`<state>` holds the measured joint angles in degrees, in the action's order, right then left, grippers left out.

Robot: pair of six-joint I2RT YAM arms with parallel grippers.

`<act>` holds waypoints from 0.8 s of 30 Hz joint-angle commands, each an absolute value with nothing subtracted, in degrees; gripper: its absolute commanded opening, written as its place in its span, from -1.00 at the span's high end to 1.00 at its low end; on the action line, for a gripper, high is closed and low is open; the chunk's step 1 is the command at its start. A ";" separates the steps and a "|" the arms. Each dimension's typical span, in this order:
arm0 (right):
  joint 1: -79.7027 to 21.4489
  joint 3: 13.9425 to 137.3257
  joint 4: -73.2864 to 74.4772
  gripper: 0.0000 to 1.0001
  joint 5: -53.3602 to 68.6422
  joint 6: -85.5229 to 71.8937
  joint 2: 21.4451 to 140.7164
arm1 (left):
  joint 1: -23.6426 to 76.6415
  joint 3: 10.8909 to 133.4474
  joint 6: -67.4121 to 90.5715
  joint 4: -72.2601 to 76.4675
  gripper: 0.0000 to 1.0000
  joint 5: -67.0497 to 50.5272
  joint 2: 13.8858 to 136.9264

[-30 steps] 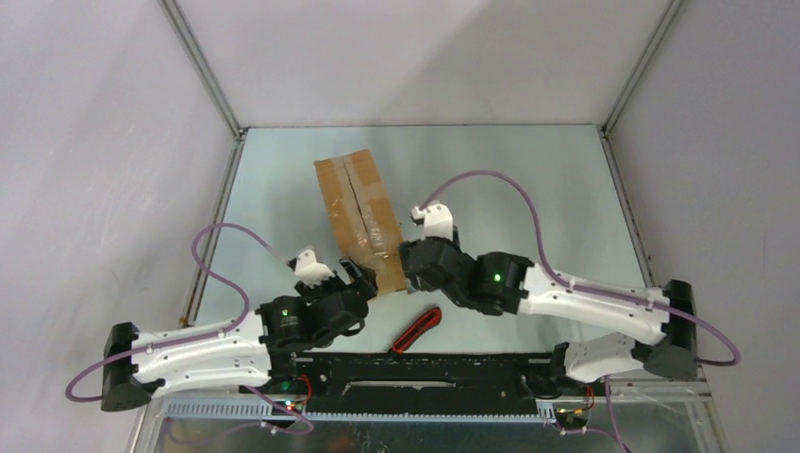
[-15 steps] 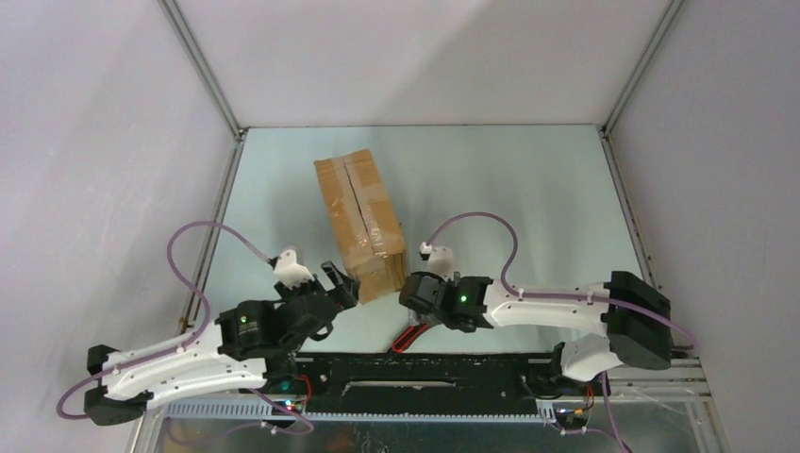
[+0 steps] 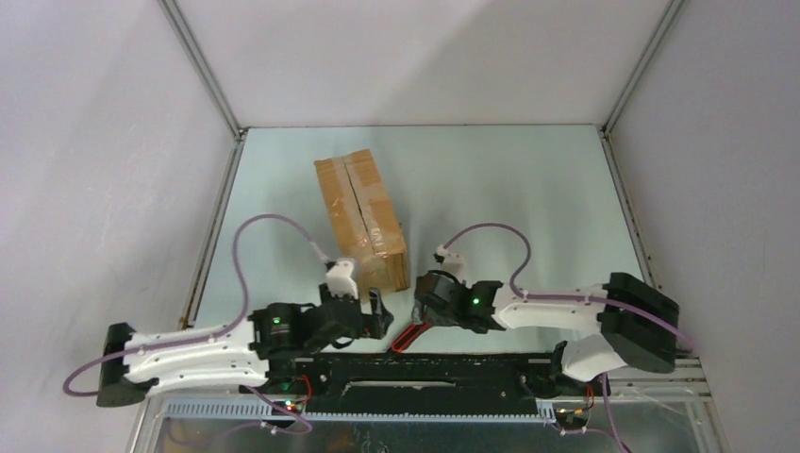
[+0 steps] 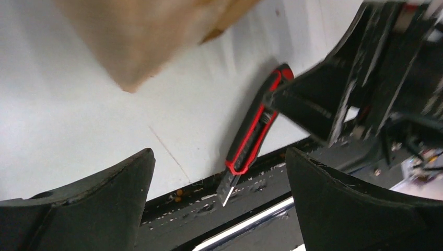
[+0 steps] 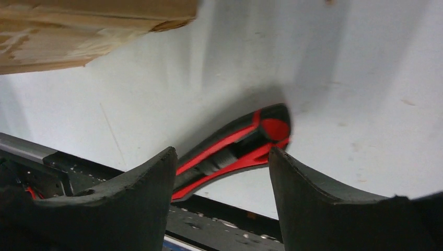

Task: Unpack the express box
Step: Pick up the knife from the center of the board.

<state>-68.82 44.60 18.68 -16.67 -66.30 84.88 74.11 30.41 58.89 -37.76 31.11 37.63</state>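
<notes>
The express box (image 3: 361, 220), a brown taped carton with its flaps down, lies on the table left of centre; its corner shows in the left wrist view (image 4: 141, 36) and the right wrist view (image 5: 78, 31). A red and black utility knife (image 3: 408, 338) lies at the near edge, blade out over the black rail (image 4: 253, 141). My right gripper (image 3: 422, 311) hangs open just over the knife (image 5: 230, 149), one finger on each side of the handle (image 5: 220, 151), not clamped. My left gripper (image 3: 382, 316) stands wide open (image 4: 219, 151), pointing at the knife from the left, holding nothing.
The black base rail (image 3: 425, 363) runs along the near edge right behind the knife. Metal frame posts (image 3: 203, 75) and grey walls bound the table. The right arm's finger (image 4: 313, 110) crosses the left wrist view close to the knife.
Both grippers have drawn back from the box's near end toward the near edge. The right one dropped over the knife; the left swung right toward it. The box has not moved.
</notes>
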 commanded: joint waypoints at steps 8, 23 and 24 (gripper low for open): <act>-61.73 34.78 22.20 -0.39 -21.65 -62.29 61.95 | 79.57 37.92 49.14 -23.92 -0.97 28.04 70.27; -57.79 29.72 23.76 -0.40 -23.03 -62.15 48.84 | 83.10 40.52 41.02 -19.36 -0.39 24.85 84.69; -57.75 29.57 23.51 -0.39 -22.98 -62.00 48.39 | 83.35 39.99 41.18 -18.94 -0.30 24.46 85.23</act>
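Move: The knife lies flat on the board about 9 cm to the right of my left hand, 2 cm back and 10 cm below it, the butt of its handle out by my right gripper, blade towards the base edge. My right gripper hovers some 12 cm to the right of my left hand, about 1 cm ahead and 8 cm lower. The box's middle is about 18 cm ahead of my left hand, 3 cm left, 5 cm lower. From my right hand the knife is 4 cm left, 3 cm back, 3 cm below. I drop my left hand about 10 cm and carry it some 9 cm right, drawing slightly back, onto the knife, steepening the fingers and turning them clockwise; from wide open they begin to close astride the handle. Meanwhile I clear my right hand off to the right and up, about 10 cm sideways, its fingers staying part open. ##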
